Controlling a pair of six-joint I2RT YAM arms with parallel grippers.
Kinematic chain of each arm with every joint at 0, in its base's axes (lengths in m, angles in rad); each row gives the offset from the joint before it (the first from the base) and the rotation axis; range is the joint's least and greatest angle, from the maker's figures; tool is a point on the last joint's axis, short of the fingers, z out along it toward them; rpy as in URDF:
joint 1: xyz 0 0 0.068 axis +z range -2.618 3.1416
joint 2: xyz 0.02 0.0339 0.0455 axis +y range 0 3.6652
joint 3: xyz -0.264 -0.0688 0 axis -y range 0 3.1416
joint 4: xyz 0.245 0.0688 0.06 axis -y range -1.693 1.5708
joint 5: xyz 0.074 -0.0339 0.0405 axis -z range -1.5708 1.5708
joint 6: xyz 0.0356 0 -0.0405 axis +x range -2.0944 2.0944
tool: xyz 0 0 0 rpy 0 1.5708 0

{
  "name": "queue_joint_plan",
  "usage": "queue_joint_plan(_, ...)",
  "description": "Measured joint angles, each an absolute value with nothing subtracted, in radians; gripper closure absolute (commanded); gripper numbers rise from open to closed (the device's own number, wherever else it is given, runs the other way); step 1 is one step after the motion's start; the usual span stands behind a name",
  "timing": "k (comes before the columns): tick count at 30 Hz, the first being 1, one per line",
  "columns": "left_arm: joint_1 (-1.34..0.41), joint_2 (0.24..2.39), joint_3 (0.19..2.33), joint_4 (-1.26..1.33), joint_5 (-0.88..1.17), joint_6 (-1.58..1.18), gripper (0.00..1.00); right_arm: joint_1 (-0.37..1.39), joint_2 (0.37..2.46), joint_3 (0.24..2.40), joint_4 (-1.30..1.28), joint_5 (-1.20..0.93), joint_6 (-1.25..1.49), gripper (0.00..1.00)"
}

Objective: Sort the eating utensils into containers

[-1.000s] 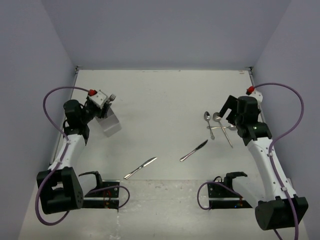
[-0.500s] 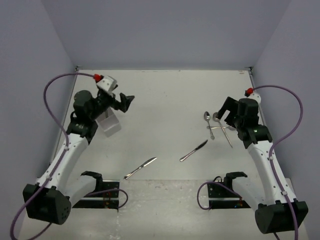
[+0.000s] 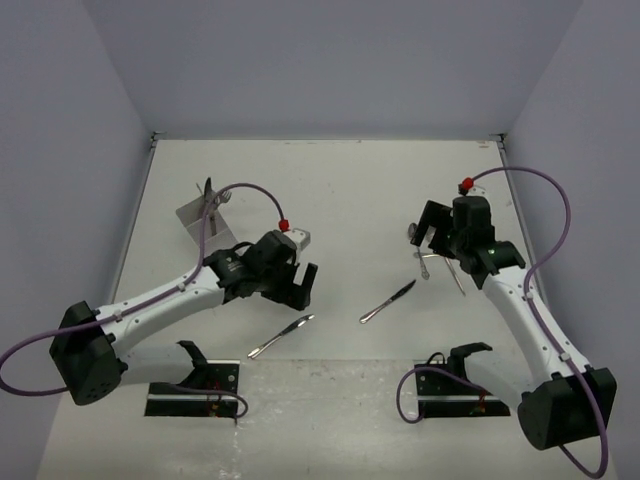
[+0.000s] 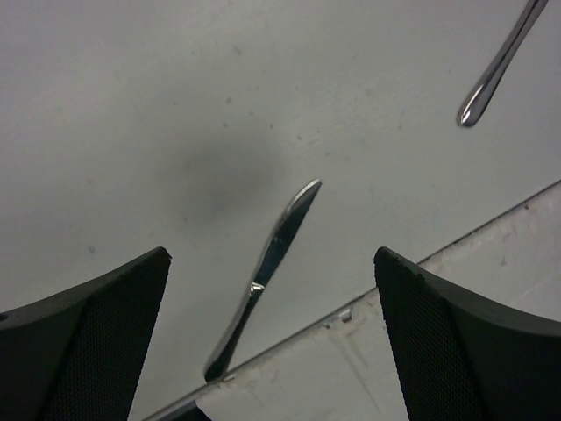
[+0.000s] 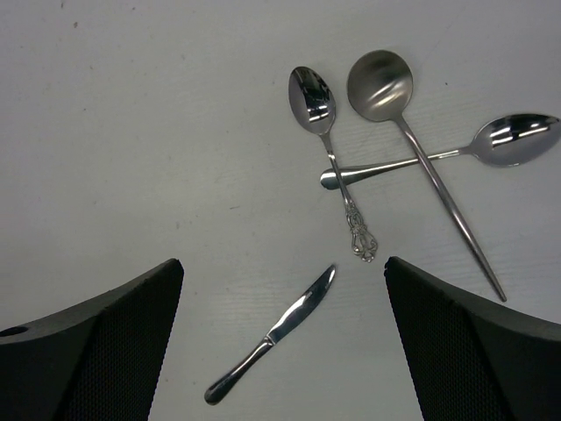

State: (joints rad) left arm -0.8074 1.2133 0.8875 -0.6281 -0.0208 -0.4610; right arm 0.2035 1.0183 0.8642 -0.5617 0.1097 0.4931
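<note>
The containers (image 3: 198, 216), a light grey holder, stand at the back left with a fork (image 3: 209, 189) and other utensils sticking up out of them. One knife (image 3: 281, 336) (image 4: 263, 276) lies near the front seam, just below my open left gripper (image 3: 300, 285) (image 4: 272, 259). A second knife (image 3: 388, 301) (image 5: 272, 346) (image 4: 498, 63) lies in the middle. Three crossed spoons (image 3: 440, 262) (image 5: 386, 149) lie at the right, partly under my open right gripper (image 3: 430, 228) (image 5: 282, 263). Neither gripper holds anything.
A seam (image 4: 421, 263) runs along the front of the table next to the near knife's handle. The arm mounts (image 3: 195, 385) (image 3: 455, 382) sit at the near edge. Grey walls close in the table on three sides, and purple cables loop off both arms.
My left gripper opened over the containers, left the fork there, and swung to the middle front above the near knife. The right arm shifted slightly left over the spoons.
</note>
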Motion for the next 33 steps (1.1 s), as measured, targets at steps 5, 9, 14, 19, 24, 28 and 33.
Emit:
queue_joint_plan(5,-0.956,1.217,0.825,-0.763,-0.021,-0.597,0.00,0.212,1.042,0.857,-0.558,0.086,0.493,0.01)
queue_joint_plan(9,-1.030,1.255,0.776,-0.854,-0.028,-0.675,0.02,0.216,1.048,0.848,-0.545,0.075,0.489,0.01)
queue_joint_plan(14,-1.036,1.335,0.721,-0.855,-0.045,-0.697,0.13,0.216,1.079,0.846,-0.545,0.060,0.488,0.01)
queue_joint_plan(19,-1.037,1.392,0.715,-0.839,-0.085,-0.698,0.21,0.216,1.086,0.846,-0.542,0.055,0.484,0.01)
queue_joint_plan(24,-1.037,1.436,0.720,-0.787,-0.089,-0.688,0.47,0.216,1.087,0.846,-0.537,0.052,0.479,0.01)
queue_joint_plan(28,-1.037,1.458,0.730,-0.769,-0.064,-0.658,0.77,0.216,1.087,0.846,-0.536,0.052,0.477,0.01)
queue_joint_plan(33,-1.037,1.496,0.762,-0.767,-0.073,-0.615,0.99,0.216,1.087,0.846,-0.533,0.053,0.477,0.01)
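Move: From the open left hand, the near knife lies about 9 cm back, 3 cm to the left and 11 cm below. The far knife is on the table about 19 cm to that hand's right and 1 cm back; the container stands some 17 cm ahead and 17 cm left. From the right hand, the near knife is roughly 36 cm left, 19 cm back and 16 cm down. The left hand sweeps back 10 cm and down 11, turning fingers downward, and pinches the near knife near mid-length. ##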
